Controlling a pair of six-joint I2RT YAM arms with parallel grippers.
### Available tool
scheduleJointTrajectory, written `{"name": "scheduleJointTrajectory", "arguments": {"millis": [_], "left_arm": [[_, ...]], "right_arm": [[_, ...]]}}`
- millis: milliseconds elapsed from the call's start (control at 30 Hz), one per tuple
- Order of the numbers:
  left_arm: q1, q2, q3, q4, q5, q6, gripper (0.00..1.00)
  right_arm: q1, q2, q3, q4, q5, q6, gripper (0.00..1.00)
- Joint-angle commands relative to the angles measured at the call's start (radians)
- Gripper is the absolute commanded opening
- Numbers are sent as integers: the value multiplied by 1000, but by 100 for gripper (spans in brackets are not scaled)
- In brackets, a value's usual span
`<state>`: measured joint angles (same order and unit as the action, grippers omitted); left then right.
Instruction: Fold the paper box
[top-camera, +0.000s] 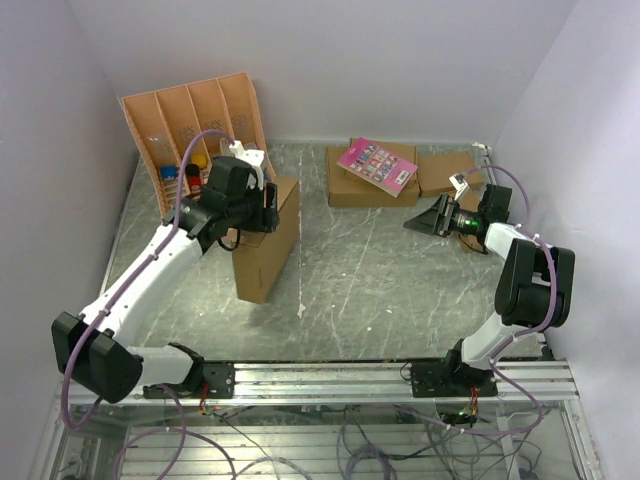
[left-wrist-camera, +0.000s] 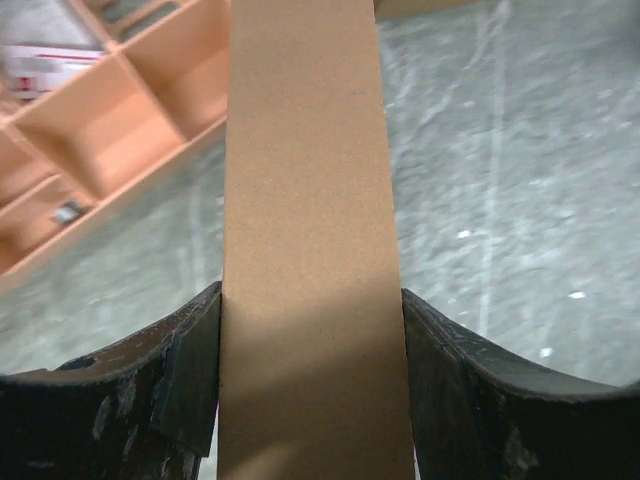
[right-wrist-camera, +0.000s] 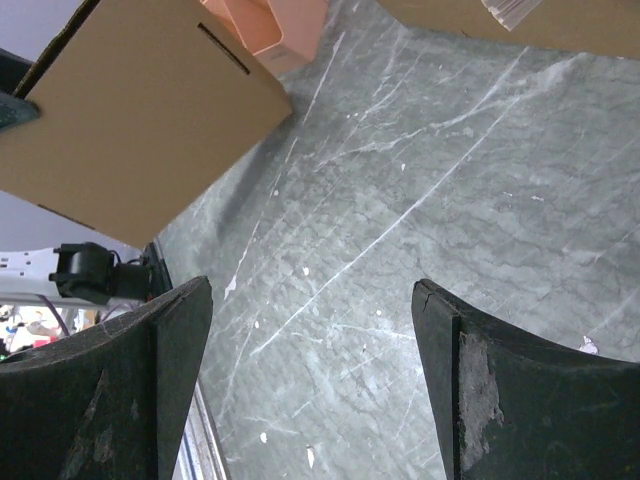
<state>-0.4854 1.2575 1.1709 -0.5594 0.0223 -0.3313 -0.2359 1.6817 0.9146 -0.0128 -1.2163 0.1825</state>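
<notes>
The paper box (top-camera: 265, 255) stands on edge at the left middle of the table, a closed brown cardboard shape. My left gripper (top-camera: 262, 205) is at its top end, and in the left wrist view both fingers (left-wrist-camera: 190, 370) press against the two sides of the cardboard box (left-wrist-camera: 310, 200). Far to the right, my right gripper (top-camera: 425, 220) hovers open, pointing left toward the box and well apart from it. The right wrist view has only bare table between the right gripper's (right-wrist-camera: 312, 380) fingers, with the box (right-wrist-camera: 130, 110) at upper left, a slit visible in its face.
An orange-tan compartment tray (top-camera: 195, 120) leans against the back left wall with small items in it. Smaller brown boxes (top-camera: 350, 185) (top-camera: 445, 172) lie at the back right, one under a pink booklet (top-camera: 377, 165). A metal rail (top-camera: 380, 375) runs along the near edge.
</notes>
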Motion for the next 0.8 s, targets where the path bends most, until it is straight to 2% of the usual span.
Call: {"name": "scheduleJointTrajectory", "arguments": {"millis": [0, 233, 600, 633, 667, 767], "left_arm": [[-26, 56, 159, -374, -195, 204, 29], [-310, 165, 184, -393, -480, 142, 29], [-629, 365, 124, -352, -793, -82, 31], [-656, 385, 119, -350, -817, -105, 34], [-677, 407, 119, -359, -843, -134, 41], [-732, 458, 128, -369, -856, -185, 75]], "right_arm": [[-5, -22, 7, 2, -12, 1, 80], [-5, -13, 13, -15, -12, -12, 80], [-8, 5, 25, -43, -20, -36, 80], [-8, 5, 26, -45, -19, -38, 80], [-9, 4, 26, -45, -20, -38, 80], [-9, 2, 26, -47, -21, -41, 80]]}}
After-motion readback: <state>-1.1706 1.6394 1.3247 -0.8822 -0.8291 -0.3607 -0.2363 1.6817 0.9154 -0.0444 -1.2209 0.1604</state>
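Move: The left hand already grips the closed paper box by a narrow side, the broad faces standing steeply; the box's middle is about 8 cm below the hand, neither ahead nor aside. The clear middle of the table lies some 6 cm back, 11 cm right and 20 cm below; the organizer is about 19 cm ahead and 15 cm left, the booklet 17 cm ahead and 25 cm right. From the right hand that clear spot is roughly 11 cm back, 23 cm left. Keeping the paper box pinched by its narrow side, a finger on each broad face, the left hand drifts a little left, then swings back, right and down, around 7 cm each way overall, away from the organizer and towards the clear middle of the table. The wrist rolls steadily, its left side rising nearly 50 degrees, tipping the box over rightwards. ##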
